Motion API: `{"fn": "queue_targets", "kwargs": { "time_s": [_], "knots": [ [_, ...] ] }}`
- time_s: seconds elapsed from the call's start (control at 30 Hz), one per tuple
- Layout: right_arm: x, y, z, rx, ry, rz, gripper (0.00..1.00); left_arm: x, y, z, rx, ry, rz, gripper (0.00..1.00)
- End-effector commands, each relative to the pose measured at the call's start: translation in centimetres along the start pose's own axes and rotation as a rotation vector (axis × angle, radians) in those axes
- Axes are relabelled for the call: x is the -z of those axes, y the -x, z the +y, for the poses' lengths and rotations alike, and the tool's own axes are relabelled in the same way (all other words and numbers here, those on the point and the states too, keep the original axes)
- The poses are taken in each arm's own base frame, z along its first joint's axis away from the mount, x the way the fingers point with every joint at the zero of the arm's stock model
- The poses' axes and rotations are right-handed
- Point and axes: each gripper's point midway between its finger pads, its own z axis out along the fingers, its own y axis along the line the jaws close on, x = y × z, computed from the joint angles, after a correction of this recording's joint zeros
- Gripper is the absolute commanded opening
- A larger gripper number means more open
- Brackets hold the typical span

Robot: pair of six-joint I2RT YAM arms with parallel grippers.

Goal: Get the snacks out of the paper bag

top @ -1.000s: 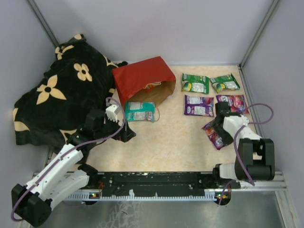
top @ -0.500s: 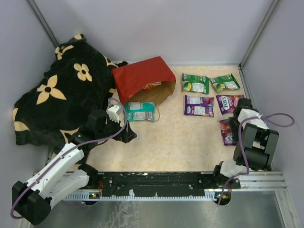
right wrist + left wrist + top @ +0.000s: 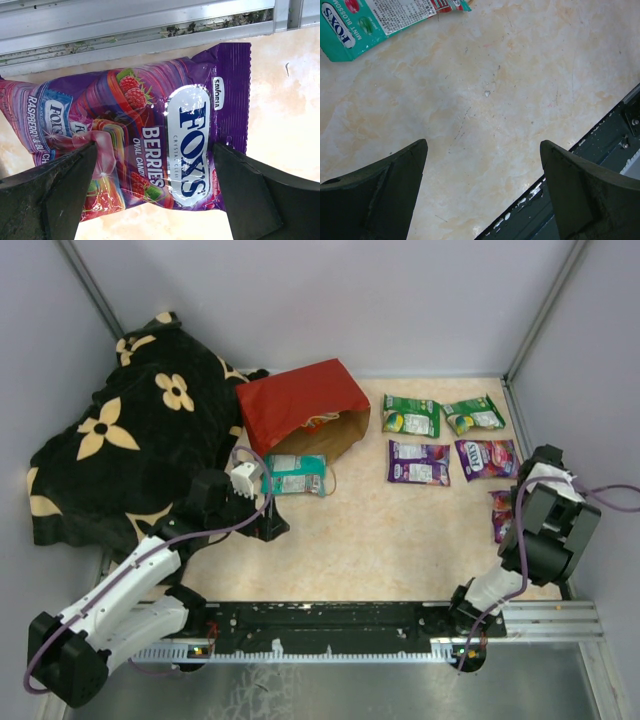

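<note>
The red paper bag (image 3: 300,405) lies on its side, its brown mouth facing the front, with an orange packet (image 3: 320,423) showing inside. Outside it lie a teal packet (image 3: 295,475) (image 3: 380,17), two green packets (image 3: 411,416) (image 3: 474,416), a purple one (image 3: 418,462) and a pink-red one (image 3: 487,457). A purple berries packet (image 3: 499,516) (image 3: 150,125) lies flat by the right rail. My right gripper (image 3: 520,502) (image 3: 155,145) is open over it, one fingertip above each end. My left gripper (image 3: 265,523) (image 3: 482,145) is open over bare table, just in front of the teal packet.
A black flower-patterned blanket (image 3: 130,440) is heaped at the back left, beside the bag. A metal rail (image 3: 150,30) runs along the right edge, close to the berries packet. The dark base rail (image 3: 600,145) borders the near edge by my left fingers.
My right gripper has swung right toward the right edge, and the berries packet has slid along with it and turned. The left arm has barely shifted.
</note>
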Motion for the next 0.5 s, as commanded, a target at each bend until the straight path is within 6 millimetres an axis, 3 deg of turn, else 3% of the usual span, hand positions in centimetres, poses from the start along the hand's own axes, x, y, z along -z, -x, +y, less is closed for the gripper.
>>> {"fn": "queue_targets", "kwargs": {
  "time_s": [0.0,0.13,0.27,0.37,0.47],
  "knots": [
    [-0.4,1.3,-0.8,0.005,-0.065,-0.044,0.99,0.0,0.1,-0.2,-0.005,-0.002,0.0,1.0],
    [1.2,2.2,-0.7,-0.003,-0.057,-0.055,0.99,0.0,0.1,-0.1,-0.003,0.002,0.002,1.0],
    [4.9,4.9,-0.6,-0.032,-0.04,-0.109,0.99,0.0,0.0,-0.2,-0.003,0.001,0.005,1.0],
    [8.6,6.3,1.2,0.014,0.084,-0.091,0.99,-0.1,0.0,-0.1,-0.002,0.001,0.01,1.0],
    [12.2,4.7,4.1,0.173,0.302,0.045,0.99,-0.1,-0.1,-0.1,-0.001,0.002,0.011,1.0]
  ]
}}
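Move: The berries packet lies right beneath the right hand's open fingertips, its middle about 1 cm ahead, 1 cm to the right and 2 cm below. The metal rail runs by some 6 cm to that hand's right. The other berry-coloured packet is about 13 cm ahead and 4 cm left, and the purple packet 12 cm ahead and 19 cm left. From the left hand the berries packet is roughly 50 cm right, 3 cm ahead and 12 cm lower. The berries packet is left where it lies beside the rail: the right hand's fingertips, low over it and still wide open, come free of it as the hand rises nearly straight up by about 7.5 cm, slowly at first and then fast. The fingers never close and the wrist keeps almost the same tilt. ##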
